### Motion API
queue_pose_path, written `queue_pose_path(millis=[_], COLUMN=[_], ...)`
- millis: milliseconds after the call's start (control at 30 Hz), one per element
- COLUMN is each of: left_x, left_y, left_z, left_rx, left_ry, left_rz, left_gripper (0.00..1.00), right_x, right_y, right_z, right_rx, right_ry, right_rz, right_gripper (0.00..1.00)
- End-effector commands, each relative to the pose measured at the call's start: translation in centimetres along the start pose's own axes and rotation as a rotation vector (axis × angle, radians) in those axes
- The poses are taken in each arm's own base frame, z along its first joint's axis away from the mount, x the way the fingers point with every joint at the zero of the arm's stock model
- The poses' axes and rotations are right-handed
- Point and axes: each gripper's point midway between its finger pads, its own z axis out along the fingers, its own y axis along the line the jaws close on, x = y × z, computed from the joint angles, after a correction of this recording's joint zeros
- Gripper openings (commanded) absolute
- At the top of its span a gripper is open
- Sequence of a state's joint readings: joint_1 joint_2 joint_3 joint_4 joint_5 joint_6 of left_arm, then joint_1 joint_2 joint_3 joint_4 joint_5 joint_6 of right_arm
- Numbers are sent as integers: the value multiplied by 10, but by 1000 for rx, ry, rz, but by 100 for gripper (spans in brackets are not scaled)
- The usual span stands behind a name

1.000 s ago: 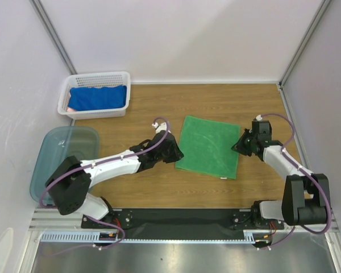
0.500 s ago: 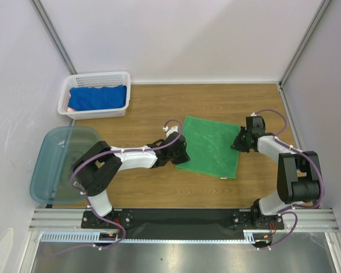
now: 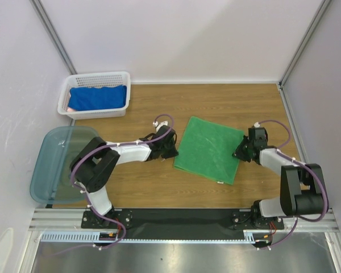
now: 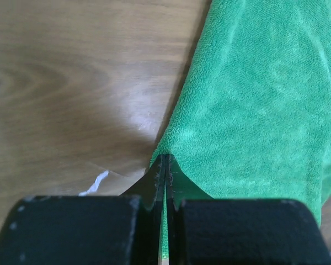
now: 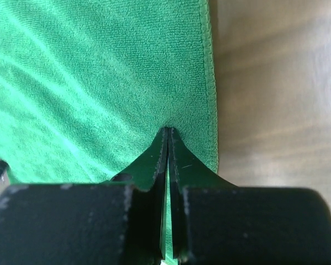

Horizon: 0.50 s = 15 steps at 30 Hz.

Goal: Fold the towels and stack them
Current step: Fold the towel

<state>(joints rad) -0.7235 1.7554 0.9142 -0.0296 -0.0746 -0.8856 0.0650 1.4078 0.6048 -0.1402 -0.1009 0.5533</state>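
Note:
A bright green towel (image 3: pixel 209 149) lies flat on the wooden table, turned a little askew. My left gripper (image 3: pixel 173 152) is at its left edge, shut, with green cloth pinched between the jaws; the left wrist view shows the towel (image 4: pixel 254 94) spreading away from the gripper (image 4: pixel 165 158). My right gripper (image 3: pixel 239 152) is at the towel's right edge, shut too, nipping the towel (image 5: pixel 99 72) just inside its hem, with the closed tips (image 5: pixel 168 130) pressed into it. A royal blue towel (image 3: pixel 98 96) lies in the white basket (image 3: pixel 123 75) at the back left.
A translucent teal tub (image 3: pixel 57 165) stands at the left edge beside the left arm's base. The white walls and metal frame posts (image 3: pixel 51 34) close off the back and sides. The table (image 3: pixel 227 102) behind the green towel is bare wood.
The left jaws closed on the green towel's left edge. The left arm's elbow swung to the right and toward the back, and the towel shifted and turned slightly. The right gripper stayed shut at the right edge.

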Motion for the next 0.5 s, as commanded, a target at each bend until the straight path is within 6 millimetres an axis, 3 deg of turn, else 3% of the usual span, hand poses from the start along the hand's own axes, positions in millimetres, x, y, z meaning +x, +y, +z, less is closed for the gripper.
queue_pose_path(millis=[0,67,200,300,433,467], left_x=[-11,-14,-29,-46,-69,-85], left_y=[17,31,25,19,9,7], left_z=[9,18,30,33,41,41], left_rx=[-54,-79,-55,-66,-58,-72], left_ry=[20,61,109,78,49,17], left_rz=[108,133,157,199,225,225], left_gripper=[0,0,0,0,0,0], right_x=[26,34,37,52,81,85], right_y=[-13,-13,0,1,19,24], right_z=[-4,-7,-25,-32,-46,-48], right_rx=[33,31,39,69,54,40], right_ry=[15,23,-2,23,52,57], right_rz=[35,57,94,124,125,125], right_gripper=[0,0,0,0,0,0])
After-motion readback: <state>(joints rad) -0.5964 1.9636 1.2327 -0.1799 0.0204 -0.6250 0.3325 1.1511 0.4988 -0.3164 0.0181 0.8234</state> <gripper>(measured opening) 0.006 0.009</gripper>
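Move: Under both hands' shut fingertips lies the green towel. Its middle is about 16 cm to the left hand's right and 2 cm ahead of it, with the near-left corner some 5 cm straight back and a white table mark 4 cm left and 1 cm back. From the right hand the towel's middle is about 11 cm left and 2 cm ahead, the near-right corner some 13 cm back and 1 cm left, and the white tag 12 cm back and 7 cm left. Turning the towel flat between them, the two hands slide opposite ways with fingers still shut and tips on the cloth: the left pushes its left edge about 7 cm forward, turning slightly clockwise, while the right drags its right side some 6 cm back and 5 cm left, rising about a centimetre. ##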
